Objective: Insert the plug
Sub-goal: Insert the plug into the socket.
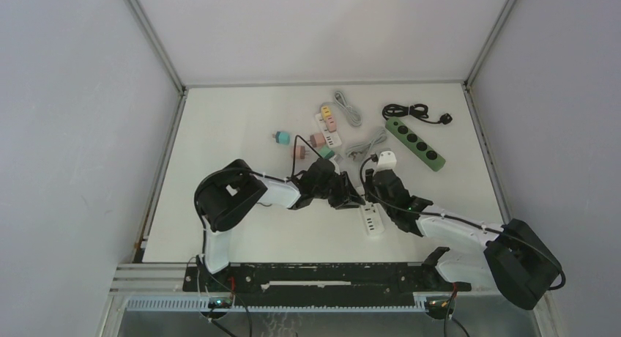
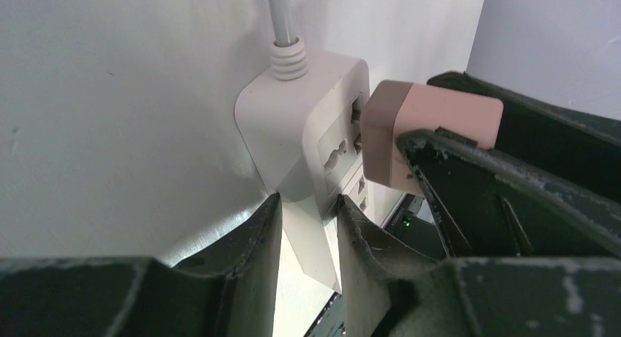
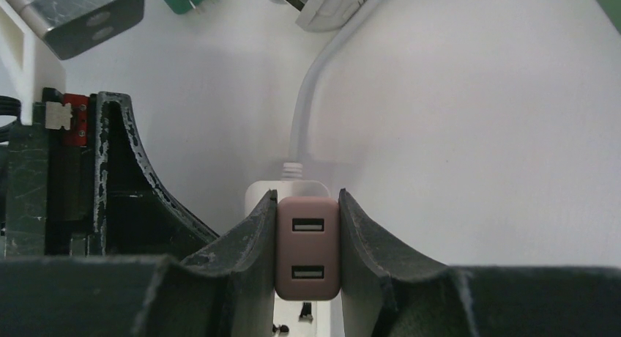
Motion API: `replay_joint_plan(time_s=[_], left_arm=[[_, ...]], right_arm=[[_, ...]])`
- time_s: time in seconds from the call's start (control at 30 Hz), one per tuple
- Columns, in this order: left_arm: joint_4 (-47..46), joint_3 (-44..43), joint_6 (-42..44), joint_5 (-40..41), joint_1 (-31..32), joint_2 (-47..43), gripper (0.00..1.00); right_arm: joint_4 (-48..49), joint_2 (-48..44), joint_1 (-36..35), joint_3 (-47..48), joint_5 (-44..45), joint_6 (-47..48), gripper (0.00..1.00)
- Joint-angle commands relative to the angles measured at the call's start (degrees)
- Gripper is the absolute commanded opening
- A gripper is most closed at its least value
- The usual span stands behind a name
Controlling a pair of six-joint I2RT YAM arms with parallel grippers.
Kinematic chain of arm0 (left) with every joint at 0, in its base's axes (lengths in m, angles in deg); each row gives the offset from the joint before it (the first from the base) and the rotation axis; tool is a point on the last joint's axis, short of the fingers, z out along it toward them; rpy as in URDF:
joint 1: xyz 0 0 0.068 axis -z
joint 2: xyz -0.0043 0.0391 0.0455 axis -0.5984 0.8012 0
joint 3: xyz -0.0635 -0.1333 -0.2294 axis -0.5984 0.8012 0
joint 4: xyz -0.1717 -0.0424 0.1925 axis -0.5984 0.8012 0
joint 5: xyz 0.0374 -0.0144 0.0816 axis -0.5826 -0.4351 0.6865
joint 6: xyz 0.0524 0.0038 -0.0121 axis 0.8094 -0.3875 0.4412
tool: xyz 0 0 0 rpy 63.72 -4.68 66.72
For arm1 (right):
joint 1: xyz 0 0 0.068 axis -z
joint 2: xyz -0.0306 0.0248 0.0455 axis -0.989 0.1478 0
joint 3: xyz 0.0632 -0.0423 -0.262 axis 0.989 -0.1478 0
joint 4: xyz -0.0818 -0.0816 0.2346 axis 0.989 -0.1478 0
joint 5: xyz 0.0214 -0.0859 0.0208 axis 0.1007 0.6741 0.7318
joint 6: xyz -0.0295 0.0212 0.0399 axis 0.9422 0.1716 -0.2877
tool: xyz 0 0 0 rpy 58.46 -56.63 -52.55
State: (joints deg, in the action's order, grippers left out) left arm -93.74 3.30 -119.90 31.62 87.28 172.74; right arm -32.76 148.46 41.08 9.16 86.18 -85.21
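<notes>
The white power strip (image 1: 374,223) lies on the table near the front, its grey cable running away from me. In the left wrist view my left gripper (image 2: 306,205) is shut on the strip's (image 2: 289,124) body just below its first socket. A pink plug (image 2: 432,128) with two USB ports (image 3: 307,245) is clamped between the right gripper's (image 3: 307,199) fingers. Its front end sits against the strip's socket face, with the prongs at the socket holes. From above, both grippers (image 1: 351,199) (image 1: 376,192) meet over the strip's far end and hide the plug.
Behind the grippers are a green power strip (image 1: 415,143) with a black cable (image 1: 410,111), another strip carrying coloured plugs (image 1: 327,128), grey cables (image 1: 348,106), and loose teal (image 1: 281,138) and pink (image 1: 299,152) plugs. Walls enclose the table.
</notes>
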Motion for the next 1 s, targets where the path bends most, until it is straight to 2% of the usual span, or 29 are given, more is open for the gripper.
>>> replay_joint_plan(time_s=[0.0,0.33,0.77,0.97], left_arm=[[2.7,-1.6,0.6,1.7,0.6,0.5,0.36],[4.1,-1.8,1.5,1.8,0.1,1.0,0.35],[3.7,7.4,5.0,2.2,-11.0,-5.3,0.35],[4.6,8.0,6.7,2.0,-11.8,-6.2,0.35]], right_arm=[[2.8,2.3,-0.8,0.1,0.6,0.7,0.00],[4.2,5.6,-2.7,1.0,0.8,1.1,0.00],[11.2,17.2,-8.6,8.6,-1.2,0.2,0.00],[9.7,21.7,-9.2,10.6,0.9,-0.7,0.00]])
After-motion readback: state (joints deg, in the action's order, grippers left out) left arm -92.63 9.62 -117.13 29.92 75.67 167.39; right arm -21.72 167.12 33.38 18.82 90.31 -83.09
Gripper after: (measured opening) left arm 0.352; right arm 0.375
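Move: The right hand holds a pink plug just over the cable-end socket of the white power strip, which lies about 3 cm below its hand point. From that hand the green plug lies about 13 cm ahead and 12 cm left, the grey cable's plug about 12 cm ahead and 4 cm left, both some 5 cm lower. The left hand already has the strip's side between its fingers, with the socket about 2 cm ahead and 2 cm right, at fingertip level. Both hands swing about 7 cm left and somewhat forward together, keeping the plug over the socket, wrists turning slightly counter-clockwise. ##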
